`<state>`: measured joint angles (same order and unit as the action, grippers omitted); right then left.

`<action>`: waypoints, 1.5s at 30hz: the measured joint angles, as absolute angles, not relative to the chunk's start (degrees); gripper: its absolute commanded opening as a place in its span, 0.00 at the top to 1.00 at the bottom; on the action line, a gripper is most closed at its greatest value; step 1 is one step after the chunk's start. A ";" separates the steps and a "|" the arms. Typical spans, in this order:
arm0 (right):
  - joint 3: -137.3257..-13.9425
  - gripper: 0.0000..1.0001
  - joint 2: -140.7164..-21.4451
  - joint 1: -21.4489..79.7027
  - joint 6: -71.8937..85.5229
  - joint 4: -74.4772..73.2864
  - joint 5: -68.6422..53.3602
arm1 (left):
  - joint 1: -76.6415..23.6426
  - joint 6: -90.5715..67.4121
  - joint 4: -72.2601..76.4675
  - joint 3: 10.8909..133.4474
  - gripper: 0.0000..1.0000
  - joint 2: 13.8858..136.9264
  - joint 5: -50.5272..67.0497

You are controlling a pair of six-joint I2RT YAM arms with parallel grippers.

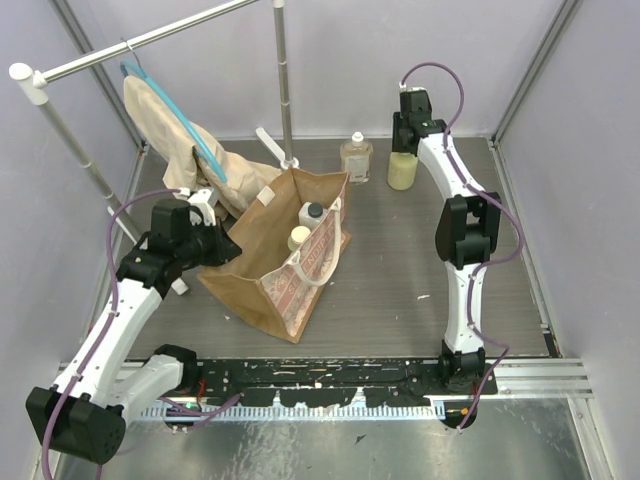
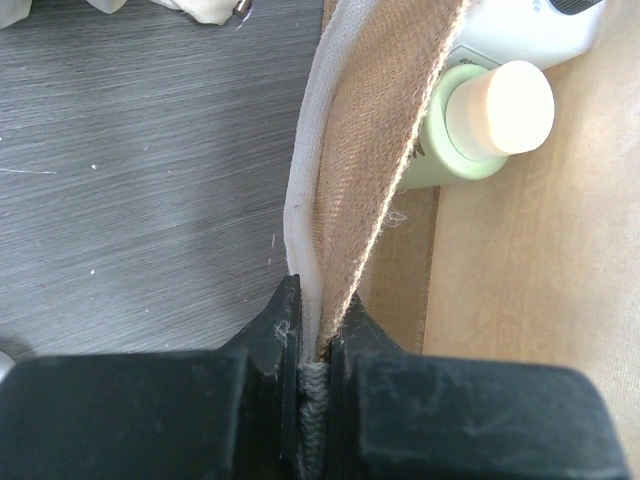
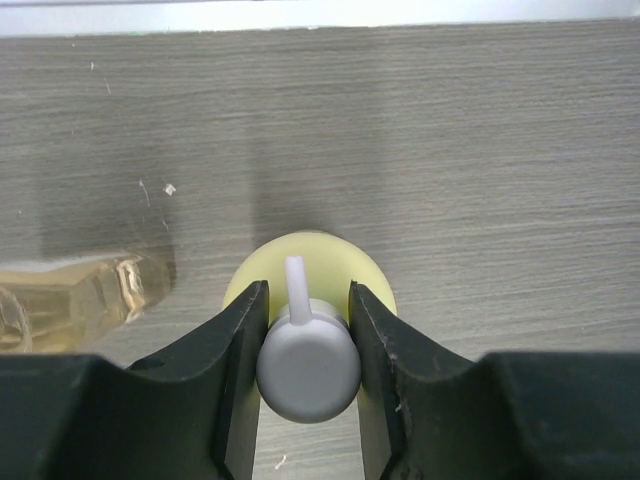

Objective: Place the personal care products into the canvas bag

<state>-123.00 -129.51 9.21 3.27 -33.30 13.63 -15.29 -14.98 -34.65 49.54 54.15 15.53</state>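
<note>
The tan canvas bag [image 1: 270, 270] stands open left of centre. A white bottle with a black cap [image 1: 312, 213] and a yellow-green bottle with a white cap [image 1: 299, 238] sit inside it. My left gripper [image 1: 235, 250] is shut on the bag's rim and cream strap [image 2: 350, 150], with the yellow-green bottle [image 2: 480, 120] just inside. At the back, my right gripper [image 3: 308, 300] is shut on the white pump cap [image 3: 308, 368] of the second yellow-green bottle [image 1: 402, 172], which stands on the table. The squat amber bottle [image 1: 356, 157] stands just to its left.
A beige cloth garment on a blue hanger [image 1: 170, 120] hangs from a metal rack at the back left, draping behind the bag. The rack's upright pole [image 1: 283, 80] stands near the amber bottle. Enclosure walls close in the sides and back.
</note>
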 measured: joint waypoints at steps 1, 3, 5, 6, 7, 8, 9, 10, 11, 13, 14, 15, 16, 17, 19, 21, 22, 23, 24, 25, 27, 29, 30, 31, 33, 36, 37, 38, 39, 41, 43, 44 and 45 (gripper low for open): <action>-122.74 0.99 -129.14 9.21 3.18 -33.69 13.50 | -15.27 -14.98 -34.65 49.54 1.00 54.15 15.51; -121.45 0.99 -127.87 9.47 2.90 -35.00 13.04 | -15.29 -14.98 -34.65 49.54 1.00 54.15 15.51; -119.46 0.99 -125.86 9.80 2.20 -36.77 12.73 | -15.29 -14.98 -34.63 49.54 1.00 54.19 15.51; -118.80 0.99 -124.95 9.96 1.83 -37.91 12.51 | -15.29 -14.98 -34.63 49.54 1.00 54.24 15.51; -117.97 0.99 -123.70 10.22 1.41 -39.11 12.21 | -15.27 -14.98 -34.63 49.54 1.00 54.35 15.51; -117.30 0.99 -122.30 10.66 0.95 -40.42 11.88 | -15.27 -14.98 -34.61 49.54 1.00 54.50 15.51; -116.95 0.99 -121.05 11.25 0.60 -41.63 11.66 | -15.27 -14.98 -34.59 49.54 1.00 54.63 15.51; -116.86 0.99 -119.72 11.49 0.30 -42.68 11.46 | -15.27 -14.98 -34.57 49.54 1.00 54.76 15.51; -116.86 1.00 -118.21 12.88 0.03 -43.66 11.27 | -15.27 -14.98 -34.54 49.54 1.00 54.81 15.51; -117.12 0.99 -114.80 15.33 -0.32 -45.17 11.00 | -15.27 -14.98 -34.48 49.54 1.00 54.87 15.51; -117.62 0.99 -113.54 16.43 -0.40 -45.80 10.81 | -15.27 -14.98 -34.44 49.54 1.00 54.85 15.51; -118.45 0.99 -112.25 17.78 -0.56 -46.54 10.63 | -15.27 -14.98 -34.41 49.54 1.00 54.85 15.51; -119.74 0.99 -110.78 19.51 -0.73 -47.48 10.52 | -15.27 -14.98 -34.41 49.54 1.00 54.85 15.51; -120.92 0.99 -109.45 21.19 -0.99 -48.12 10.41 | -15.27 -14.98 -34.39 49.54 1.00 54.85 15.51; -122.74 0.99 -107.11 24.23 -1.43 -48.82 10.48 | -15.27 -14.98 -34.39 49.54 1.00 54.85 15.51; -124.03 0.99 -104.73 27.16 -1.72 -49.21 10.50 | -15.27 -14.98 -34.37 49.54 1.00 54.85 15.53; -124.57 1.00 -103.44 28.97 -1.83 -49.43 10.48 | -15.27 -14.98 -34.33 49.52 1.00 54.87 15.53; -124.92 0.99 -102.45 30.28 -1.93 -49.63 10.46 | -15.27 -14.98 -34.30 49.52 1.00 54.87 15.53; -125.32 1.00 -101.43 31.92 -2.17 -49.82 10.50 | -15.27 -14.98 -34.15 49.45 1.00 54.89 15.55; -125.58 0.99 -100.38 33.39 -2.48 -49.93 10.52 | -15.27 -14.98 -33.93 49.39 1.00 54.94 15.55; -126.26 0.99 -98.78 36.01 -2.81 -50.54 10.52 | -15.27 -14.98 -33.69 49.30 1.00 55.00 15.55; -126.45 0.99 -97.67 37.98 -3.09 -50.96 10.52 | -15.27 -14.98 -33.52 49.21 1.00 54.98 15.57; -126.45 0.99 -97.10 39.00 -3.07 -51.24 10.37 | -15.27 -14.98 -33.39 49.15 1.00 54.98 15.55; -126.45 0.99 -96.71 39.79 -3.03 -51.66 10.07 | -15.27 -15.00 -33.30 49.06 1.00 54.98 15.55; -126.41 0.99 -96.05 41.30 -2.87 -52.69 9.04 | -15.27 -15.03 -33.28 49.01 1.00 54.92 15.57; -124.66 0.99 -94.67 42.63 -2.35 -52.82 6.66 | -15.27 -15.14 -33.28 48.97 1.00 54.76 15.59; -123.37 0.99 -93.89 43.03 -2.00 -52.77 5.80 | -15.27 -15.20 -33.28 48.97 1.00 54.68 15.62; -121.82 0.99 -92.99 43.42 -1.65 -52.56 4.99 | -15.27 -15.22 -33.28 48.97 1.00 54.65 15.70; -119.96 0.99 -92.01 43.88 -1.30 -52.27 4.21 | -15.27 -15.25 -33.28 48.97 1.00 54.59 15.79; -116.57 0.99 -90.37 44.77 -0.67 -51.59 2.96 | -15.27 -15.27 -33.28 48.97 1.00 54.52 15.94; -113.23 0.99 -89.19 46.02 0.14 -50.63 2.15 | -15.27 -15.33 -33.28 48.97 1.00 54.50 16.01; -111.96 0.99 -88.90 46.70 0.36 -50.13 1.98 | -15.27 -15.44 -33.28 48.97 1.00 54.50 16.03; -110.52 0.99 -88.73 47.66 0.58 -49.45 1.83 | -15.27 -15.51 -33.28 48.97 1.00 54.50 16.05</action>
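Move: My right fingers already grip the yellow pump bottle by its neck. The middle of the canvas bag lies about 30 cm back and 31 cm to the left, some 6 cm lower. Inside it, the white bottle stands roughly 21 cm back and 25 cm left, and the cream-capped bottle 28 cm back and 27 cm left. The clear bottle is about 12 cm left and 1 cm ahead. From my left hand, the bag's middle is some 4 cm ahead, 7 cm right and 8 cm below. I keep my right hand's grip and draw the pump bottle back, nearly level for the first 5 cm. Then I swing it up and left as well towards the bag, climbing about 26 cm before sinking 5 cm over the opening. On the way my wrist turns roughly 50 degrees counter-clockwise. My left hand stays put, still pinching the bag's rim. ##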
